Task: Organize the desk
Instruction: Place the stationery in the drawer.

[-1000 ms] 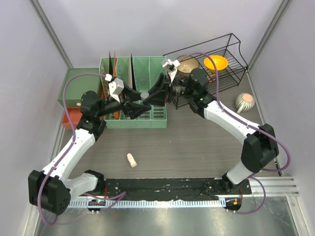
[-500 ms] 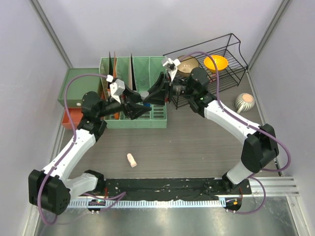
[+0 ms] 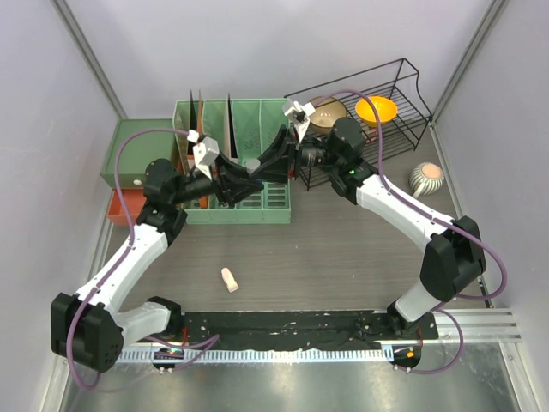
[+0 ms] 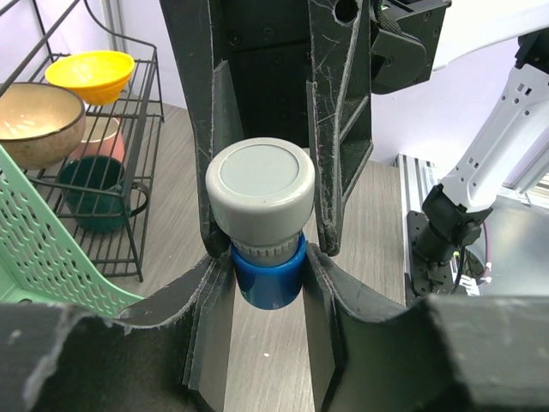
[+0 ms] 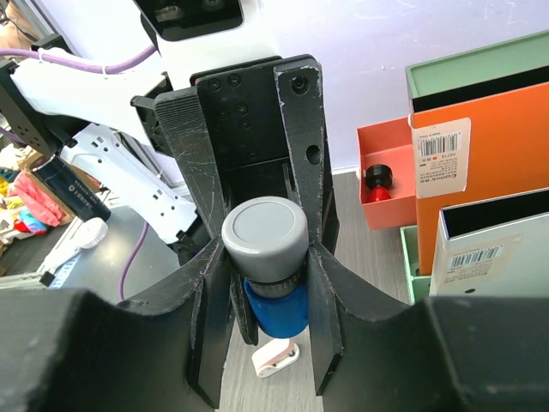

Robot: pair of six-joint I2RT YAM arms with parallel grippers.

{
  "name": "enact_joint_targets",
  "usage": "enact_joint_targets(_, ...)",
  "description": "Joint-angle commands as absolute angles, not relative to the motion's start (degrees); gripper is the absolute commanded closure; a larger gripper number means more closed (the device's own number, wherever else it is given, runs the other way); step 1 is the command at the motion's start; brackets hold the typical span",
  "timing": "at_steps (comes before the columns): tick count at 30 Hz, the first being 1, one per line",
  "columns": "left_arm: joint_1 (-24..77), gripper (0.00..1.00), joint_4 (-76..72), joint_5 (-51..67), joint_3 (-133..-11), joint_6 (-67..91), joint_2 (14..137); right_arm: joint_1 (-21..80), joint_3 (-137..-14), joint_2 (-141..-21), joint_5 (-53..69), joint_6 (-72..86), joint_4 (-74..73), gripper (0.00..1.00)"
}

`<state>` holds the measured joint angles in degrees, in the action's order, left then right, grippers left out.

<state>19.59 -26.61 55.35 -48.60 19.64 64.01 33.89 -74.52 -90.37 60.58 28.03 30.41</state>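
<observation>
A small cylinder with a grey cap [image 4: 260, 178] and a blue body [image 4: 268, 276] hangs in the air between both grippers, above the desk [image 3: 343, 249] in front of the green file rack [image 3: 249, 120]. My left gripper [image 4: 268, 257] has its fingers pressed against both sides of the blue body. My right gripper [image 5: 268, 249] is shut on the grey cap [image 5: 264, 233], with the blue body [image 5: 276, 311] sticking out below. In the top view the left gripper [image 3: 243, 178] and right gripper [image 3: 264, 163] meet tip to tip at the cylinder [image 3: 253, 166].
A black wire rack [image 3: 403, 94] at the back right holds an orange bowl [image 3: 376, 109] and a tan bowl [image 3: 328, 112]. A striped cup [image 3: 426, 178] stands at the right. A small pinkish piece [image 3: 229, 279] lies on the desk. A green box [image 3: 129, 154] and red tray [image 3: 120, 206] sit at the left.
My left gripper's jaws have narrowed onto the blue body of the cylinder and the left arm has stayed in place. The right gripper has kept its hold on the cap.
</observation>
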Motion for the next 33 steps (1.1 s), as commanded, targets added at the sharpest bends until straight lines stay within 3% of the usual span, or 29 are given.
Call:
enact_joint_targets(1, 20.5, 0.67, -30.4, 56.3, -49.2, 20.8, 63.8, 34.5, -76.2, -87.7, 60.4, 27.5, 31.2, 0.6)
enact_joint_targets(3, 20.5, 0.76, -31.2, 56.3, -49.3, 21.4, 63.6, 34.5, -76.0, -87.7, 60.4, 27.2, 30.9, 0.59)
enact_joint_targets(4, 20.5, 0.88, -31.4, 56.4, -49.4, 21.8, 63.5, 34.5, -76.0, -87.7, 60.4, 26.7, 30.3, 0.58)
enact_joint_targets(6, 20.4, 1.0, -31.9, 56.2, -49.4, 22.8, 63.1, 34.5, -75.9, -87.7, 60.0, 25.5, 28.8, 0.55)
enact_joint_targets(13, 20.5, 1.0, -33.0, 56.3, -49.0, 24.7, 61.3, 34.5, -76.4, -87.7, 57.7, 17.4, 20.4, 0.39)
enact_joint_targets(20, 20.5, 1.0, -32.3, 56.0, -48.7, 24.0, 60.7, 34.5, -76.7, -86.5, 56.4, 13.3, 16.0, 0.16)
enact_joint_targets(33, 20.0, 1.0, -23.4, 53.2, -50.6, 18.2, 60.1, 34.5, -75.3, -81.2, 58.5, 7.4, 6.9, 0.09)
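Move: Both hands already grip the blue bottle with the grey cap, its middle about at each hand point. From the left hand, the open orange drawer it is bound for lies some 34 cm to the left, about 2 cm ahead and 24 cm lower. The green rack stands about 12 cm ahead, 5 cm left and 24 cm below; the pink-white tool lies 12 cm back, 7 cm left and 33 cm down on the desk. The right fingers let go of the bottle, opening from around it to nearly full width, while the left keeps it pinched, its grip firming. As it opens, the right hand sinks and eases off to its right, about 1.5 cm each way, its fingertips tipping down some 5 to 10 degrees. The left hand, bottle still in it, draws back about 1 cm. ##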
